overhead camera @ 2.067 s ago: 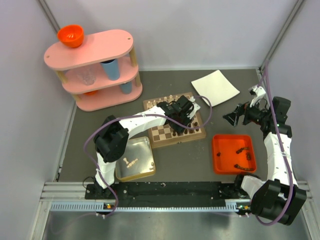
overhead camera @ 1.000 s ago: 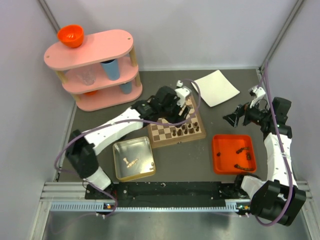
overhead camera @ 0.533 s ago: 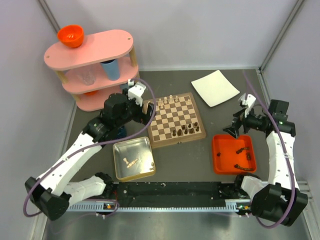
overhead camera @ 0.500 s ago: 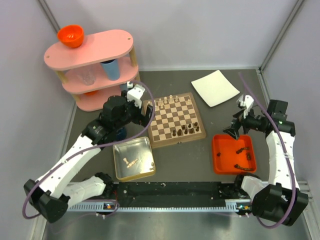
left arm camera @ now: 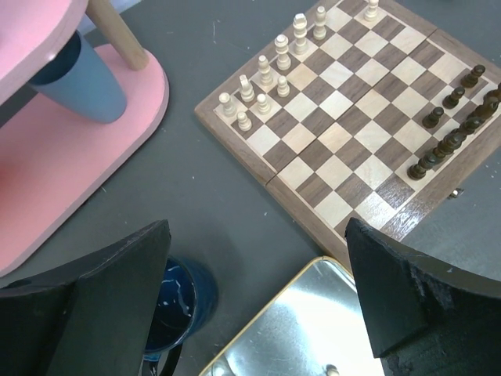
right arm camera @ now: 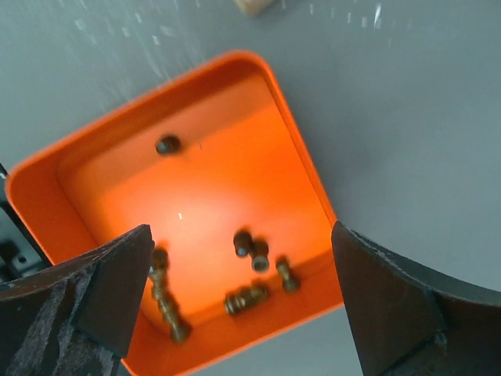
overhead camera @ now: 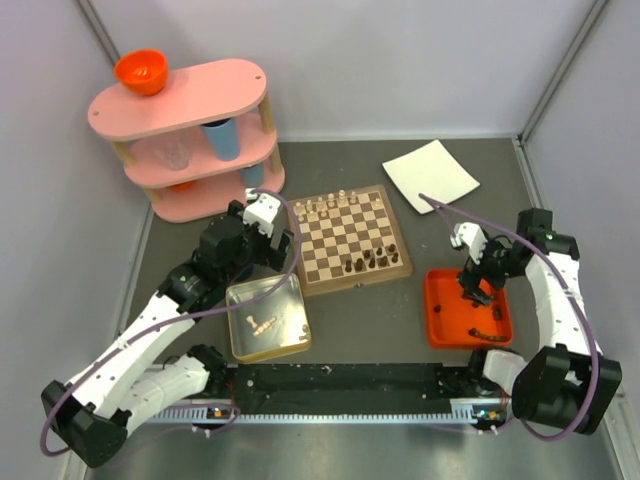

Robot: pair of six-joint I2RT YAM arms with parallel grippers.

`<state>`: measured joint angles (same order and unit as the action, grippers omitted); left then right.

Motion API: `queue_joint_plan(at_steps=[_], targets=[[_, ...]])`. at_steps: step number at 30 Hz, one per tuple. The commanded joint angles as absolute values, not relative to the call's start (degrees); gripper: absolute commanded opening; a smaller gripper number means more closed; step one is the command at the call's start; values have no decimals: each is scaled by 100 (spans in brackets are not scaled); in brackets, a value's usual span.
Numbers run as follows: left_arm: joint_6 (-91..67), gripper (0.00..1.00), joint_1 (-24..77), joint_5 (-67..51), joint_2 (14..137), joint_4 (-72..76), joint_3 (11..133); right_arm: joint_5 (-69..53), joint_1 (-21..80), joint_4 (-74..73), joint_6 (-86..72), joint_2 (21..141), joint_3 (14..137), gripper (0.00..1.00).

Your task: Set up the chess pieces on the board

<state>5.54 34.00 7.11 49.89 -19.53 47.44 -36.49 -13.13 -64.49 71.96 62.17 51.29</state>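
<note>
The board (overhead camera: 352,238) (left arm camera: 344,133) lies mid-table. Several cream chess pieces (overhead camera: 322,207) (left arm camera: 270,74) stand along its far-left edge and several dark ones (overhead camera: 370,263) (left arm camera: 458,117) along its near-right edge. My left gripper (overhead camera: 270,252) (left arm camera: 258,258) hangs open and empty, left of the board, over the far corner of the silver tin (overhead camera: 285,300) (left arm camera: 313,329). A few cream pieces (overhead camera: 262,323) lie in that tin. My right gripper (overhead camera: 472,285) (right arm camera: 243,258) is open and empty above the orange tray (overhead camera: 432,310) (right arm camera: 203,188), where several dark pieces (right arm camera: 254,252) lie loose.
A pink three-tier shelf (overhead camera: 190,140) with an orange bowl (overhead camera: 141,70) on top stands at the back left. A blue mug (left arm camera: 176,301) sits on the table under my left gripper's left finger. A white sheet (overhead camera: 430,175) lies at the back right.
My left arm drew back from the board's far side to its left, above the tin's corner, with its jaws opening. My right arm swung down from the far side to over the orange tray.
</note>
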Motion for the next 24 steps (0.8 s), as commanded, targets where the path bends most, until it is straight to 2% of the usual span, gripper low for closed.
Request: queue_joint_plan(at_steps=[1,5,9,18,22,24], targets=[[633,99,3410,642,4808,-1538,4711,-2208,-1275,-6697,7332,6433,5290,91],[615,99,3410,458,4764,-1529,4711,-1593,-1275,-6741,6444,6863,5475,72],[615,99,3410,439,4693,-1521,4693,-951,-1283,-6461,5416,7066,5440,60],[642,99,3401,413,4526,-1485,4667,-211,-1380,-5617,3973,6969,5511,62],[642,99,3410,369,4518,-1485,4658,-946,-1406,-5590,4016,7013,5152,61],[633,99,3410,352,4535,-1494,4658,-1229,-1328,-5564,4235,7031,4941,57]])
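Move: The right hand, open above the orange tray, has the thick dark chess piece by the tray's right edge about 8 cm to its right, 1 cm back and 9 below. At the same depth, a dark pawn is some 2 cm ahead and 7 right, a standing pair level and 4 right, the long dark pieces 6 back and 6 right, and the lone dark piece 5 left. From the left hand, the thick piece is roughly 53 cm right, 8 back and 20 below. The right hand sweeps about 9 cm to its right across the tray towards the dark pieces in the far right corner, sinking some 3 cm early on and dipping back a little before coming forward again. On the way the wrist turns clockwise about 35 degrees and the fingers swing from leaning left to pointing nearly straight down, narrowing to a bit over half open above the thick piece and the pawn, still holding nothing. ##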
